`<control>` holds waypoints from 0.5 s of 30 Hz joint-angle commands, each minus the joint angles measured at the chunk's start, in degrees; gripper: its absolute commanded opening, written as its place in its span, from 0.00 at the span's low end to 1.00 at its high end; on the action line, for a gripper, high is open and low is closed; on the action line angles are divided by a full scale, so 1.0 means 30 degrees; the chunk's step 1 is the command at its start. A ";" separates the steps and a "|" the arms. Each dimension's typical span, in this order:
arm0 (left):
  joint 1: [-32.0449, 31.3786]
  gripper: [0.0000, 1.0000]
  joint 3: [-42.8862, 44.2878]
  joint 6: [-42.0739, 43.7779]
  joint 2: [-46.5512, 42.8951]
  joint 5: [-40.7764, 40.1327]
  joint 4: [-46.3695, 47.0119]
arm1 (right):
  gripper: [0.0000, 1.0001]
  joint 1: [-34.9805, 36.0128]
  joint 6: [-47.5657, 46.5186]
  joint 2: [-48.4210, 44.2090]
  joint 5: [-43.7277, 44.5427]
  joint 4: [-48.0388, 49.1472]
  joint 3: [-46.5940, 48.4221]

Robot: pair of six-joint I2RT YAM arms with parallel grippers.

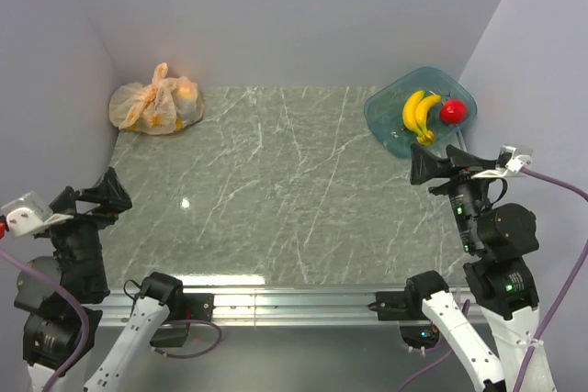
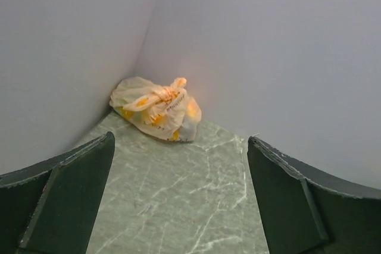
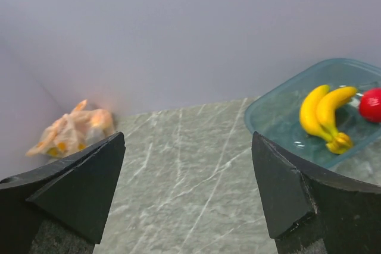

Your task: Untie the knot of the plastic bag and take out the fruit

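Note:
The plastic bag (image 1: 156, 106) lies tied in the far left corner against the walls, with yellow-orange fruit showing through it. Its knot (image 1: 163, 81) sticks up at the top. The bag (image 2: 156, 110) and its knot (image 2: 169, 92) are ahead in the left wrist view. The bag is also far left in the right wrist view (image 3: 71, 130). My left gripper (image 1: 115, 192) is open and empty at the near left, well short of the bag; the same gripper (image 2: 181, 141) frames bare table. My right gripper (image 1: 418, 165) is open and empty at the near right, as its own view (image 3: 187, 138) shows.
A teal clear tub (image 1: 381, 121) stands at the far right, just beyond my right gripper, holding bananas (image 1: 419, 115) and a red fruit (image 1: 452, 112). It shows too in the right wrist view (image 3: 280, 117). Walls close the back and both sides of the marbled table (image 1: 276, 190).

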 commanded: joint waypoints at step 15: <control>-0.0027 0.99 -0.1173 -0.2886 1.0703 0.3975 0.5275 | 0.93 0.0532 0.1679 -0.0582 -0.4582 0.0816 -0.1979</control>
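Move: The knotted plastic bag sits in the far left corner, about 40 cm ahead of the left hand, roughly 10 cm to its left and some 33 cm below. From the right hand it lies about 42 cm ahead, around 60 cm to the left and 33 cm below. The green basin with bananas and a red fruit is roughly 32 cm ahead of the right hand, 15 cm to its right and 36 cm below. Forward and to its right the left arm swings out from the side, gathering speed over about 13 cm ahead and 7 cm rightward while sinking some 5 cm, closing on the bag as the gripper tips down about 15 degrees and turns clockwise. The right hand slides left and down towards the bag's side, away from the basin, turning counter-clockwise. Both grippers stay open and touch nothing. ##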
